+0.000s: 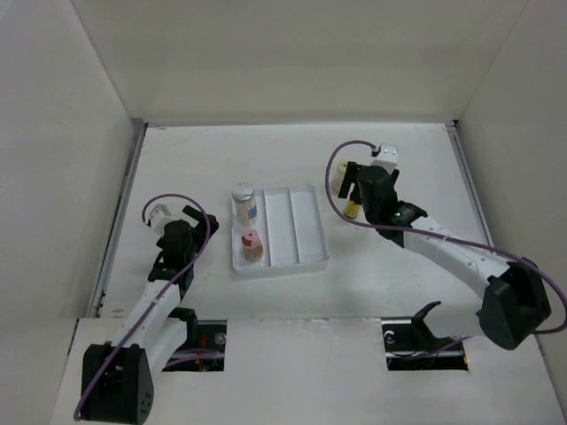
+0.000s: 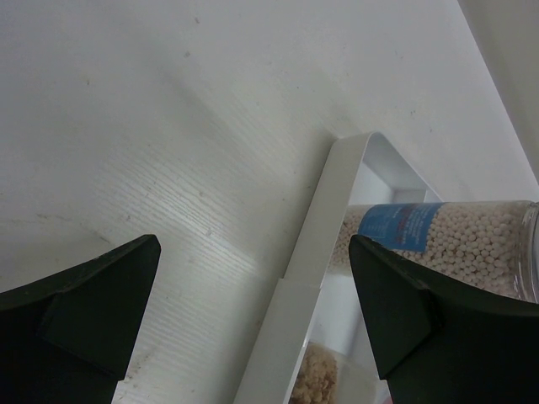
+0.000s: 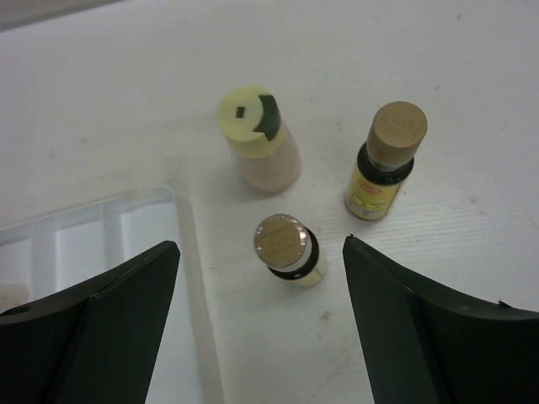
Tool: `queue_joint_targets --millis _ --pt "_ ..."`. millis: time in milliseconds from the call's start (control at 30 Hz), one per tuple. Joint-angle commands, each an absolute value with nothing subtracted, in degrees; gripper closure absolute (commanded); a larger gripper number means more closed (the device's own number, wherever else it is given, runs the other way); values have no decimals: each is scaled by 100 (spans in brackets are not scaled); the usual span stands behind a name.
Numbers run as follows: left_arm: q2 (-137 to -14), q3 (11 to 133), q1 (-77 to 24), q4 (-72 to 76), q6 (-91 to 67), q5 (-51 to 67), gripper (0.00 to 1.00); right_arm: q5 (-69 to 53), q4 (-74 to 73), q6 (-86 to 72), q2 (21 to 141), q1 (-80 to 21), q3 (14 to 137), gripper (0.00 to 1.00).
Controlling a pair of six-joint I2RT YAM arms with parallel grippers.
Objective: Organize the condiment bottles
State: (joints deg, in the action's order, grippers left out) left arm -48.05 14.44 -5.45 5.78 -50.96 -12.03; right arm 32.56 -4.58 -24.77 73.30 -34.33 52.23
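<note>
Two condiment bottles stand in the left compartment of the white tray (image 1: 301, 232): a silver-capped one with a blue label (image 1: 244, 202) and a pink-capped one (image 1: 252, 245). Right of the tray, three bottles stand on the table: a yellow-capped cream one (image 3: 257, 139), a brown-capped amber one with a yellow label (image 3: 383, 164), and a second brown-capped one (image 3: 286, 248). My right gripper (image 3: 259, 244) hovers open over that second one, its fingers well apart from it. My left gripper (image 2: 253, 278) is open and empty beside the tray's left rim (image 2: 316, 252), near the blue-labelled bottle (image 2: 446, 240).
White walls enclose the table on the left, back and right. In the top view the right arm (image 1: 443, 248) reaches from the near right toward the bottles, and the left arm (image 1: 164, 283) runs along the left side.
</note>
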Motion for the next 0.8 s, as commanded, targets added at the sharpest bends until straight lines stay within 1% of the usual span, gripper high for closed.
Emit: queue_joint_targets --millis 0,67,200,333,400,467,533,667,767 --pt "-4816 1582 -567 817 -5098 -1283 0 3208 -501 -2391 7680 -3257 5387 16" --pt "-4860 1634 -584 774 -5071 -1283 0 3086 -492 -2364 7961 -3186 5484 20" --pt "-4851 1573 -558 835 -5080 -1283 0 3146 -291 -2338 8314 -3160 5528 40" --pt "-4896 1617 -575 826 -5045 -1274 0 3295 297 -2110 8350 -3195 5397 54" --pt "-4878 1573 -584 861 -5071 -1292 0 3480 518 -1960 8358 -3203 5353 63" --pt "-4895 1591 -567 853 -5071 -1257 0 3577 501 -1890 8341 -3282 5370 67" --pt "-4896 1635 -567 809 -5045 -1248 0 3682 483 -1828 8157 -3387 5370 69" --pt "-4860 1556 -584 870 -5071 -1283 0 3718 483 -1758 7604 -3765 5449 70" --pt "-4931 1617 -576 853 -5054 -1257 0 3473 510 -1697 7602 -4178 5799 69"
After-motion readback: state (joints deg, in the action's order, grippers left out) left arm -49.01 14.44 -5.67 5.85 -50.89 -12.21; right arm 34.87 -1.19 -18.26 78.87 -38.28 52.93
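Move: The small brown bottle with the brown cap stands almost under the right hand, about 2 cm ahead, 1 cm right, and its middle some 9 cm below. The yellow-capped bottle is about 10 cm ahead and 3 cm left; the taller brown bottle is roughly 7 cm ahead and 8 cm right, both about as low. The tray's middle lies some 22 cm left, 6 cm back and 12 cm below. From the idle left hand, the small brown bottle is about 50 cm right and 6 cm ahead, at about its height. The right fingers close on the small brown bottle near its cap, pinching it from both sides at the bottom of a drop of nearly 7 cm, made with a slight reach forward and a tip downward. The hand then lifts about 5 cm with its grip kept, slowly at first, drawing back a little and swinging some 3 cm left towards the tray as the tip eases out. ##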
